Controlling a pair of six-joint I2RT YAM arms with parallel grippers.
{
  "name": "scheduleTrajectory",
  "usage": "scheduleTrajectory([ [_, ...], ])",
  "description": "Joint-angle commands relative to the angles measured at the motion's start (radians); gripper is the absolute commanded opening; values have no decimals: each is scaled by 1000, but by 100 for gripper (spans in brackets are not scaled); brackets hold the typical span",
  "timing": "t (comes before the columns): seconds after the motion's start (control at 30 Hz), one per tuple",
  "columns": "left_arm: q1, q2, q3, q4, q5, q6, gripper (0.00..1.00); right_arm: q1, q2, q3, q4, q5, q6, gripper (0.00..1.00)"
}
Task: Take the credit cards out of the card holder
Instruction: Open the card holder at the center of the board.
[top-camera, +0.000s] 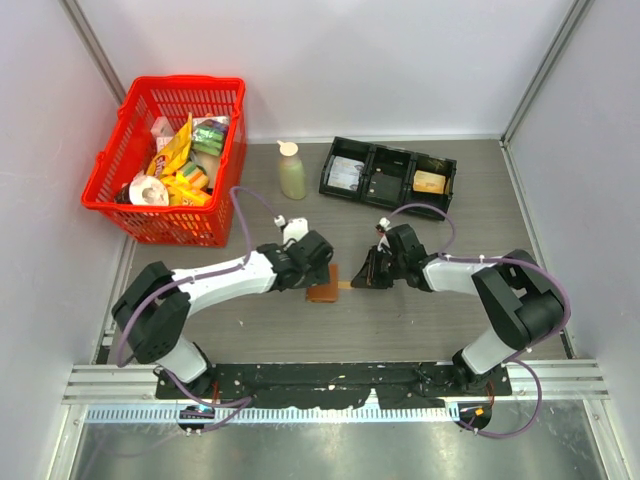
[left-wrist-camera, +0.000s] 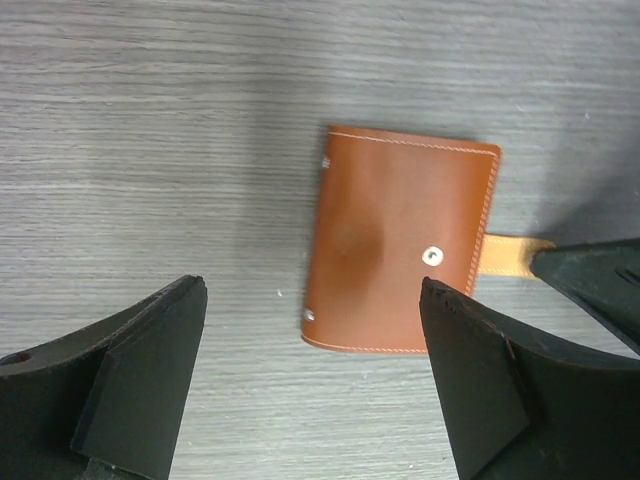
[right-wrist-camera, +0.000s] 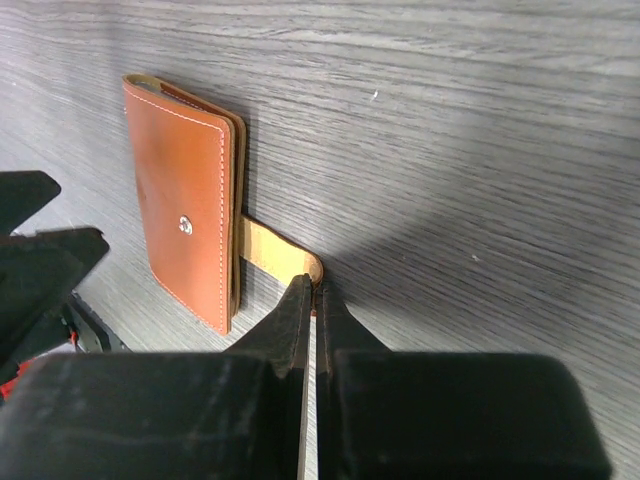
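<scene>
The card holder (top-camera: 322, 290) lies closed and flat on the grey table, brown with a metal snap (left-wrist-camera: 432, 256) showing. A tan strap (right-wrist-camera: 275, 250) sticks out from its right edge. My right gripper (right-wrist-camera: 315, 285) is shut on the rounded end of that strap, low over the table. My left gripper (left-wrist-camera: 312, 290) stands open just above the holder's near-left edge, its fingers (left-wrist-camera: 150, 350) wide apart with nothing between them. In the top view the left gripper (top-camera: 315, 265) and the right gripper (top-camera: 362, 280) flank the holder. The credit cards are hidden inside the closed holder.
A red basket (top-camera: 110, 160) full of packets stands at the back left. A pale bottle (top-camera: 291, 170) stands behind the holder, and a black three-compartment tray (top-camera: 390, 175) sits at the back right. Walls close in on both sides.
</scene>
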Motion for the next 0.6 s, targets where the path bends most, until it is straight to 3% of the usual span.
scheduleTrajectory([
  [0.0,-96,72,120,-175,-173,47,91,-2,-15,-47,146,-21,50,1],
  [0.57,-251,330,399,-332,-281,66,86,-9,-19,-118,188,-11,35,1],
])
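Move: The closed card holder lies about 4 cm to the left hand's right, 1 cm ahead and 4 cm below; its tan strap sticks out to the right, some 8 cm right of the left hand and 1 cm ahead. The bottle stands roughly 19 cm ahead and 2 cm left of the left hand. From the right hand, already pinching the strap's end, the holder is about 6 cm left, level fore and aft, and 1 cm lower. Open left hand rolls and shifts about 5 cm right, slightly back, above holder while right keeps strap pinched. ##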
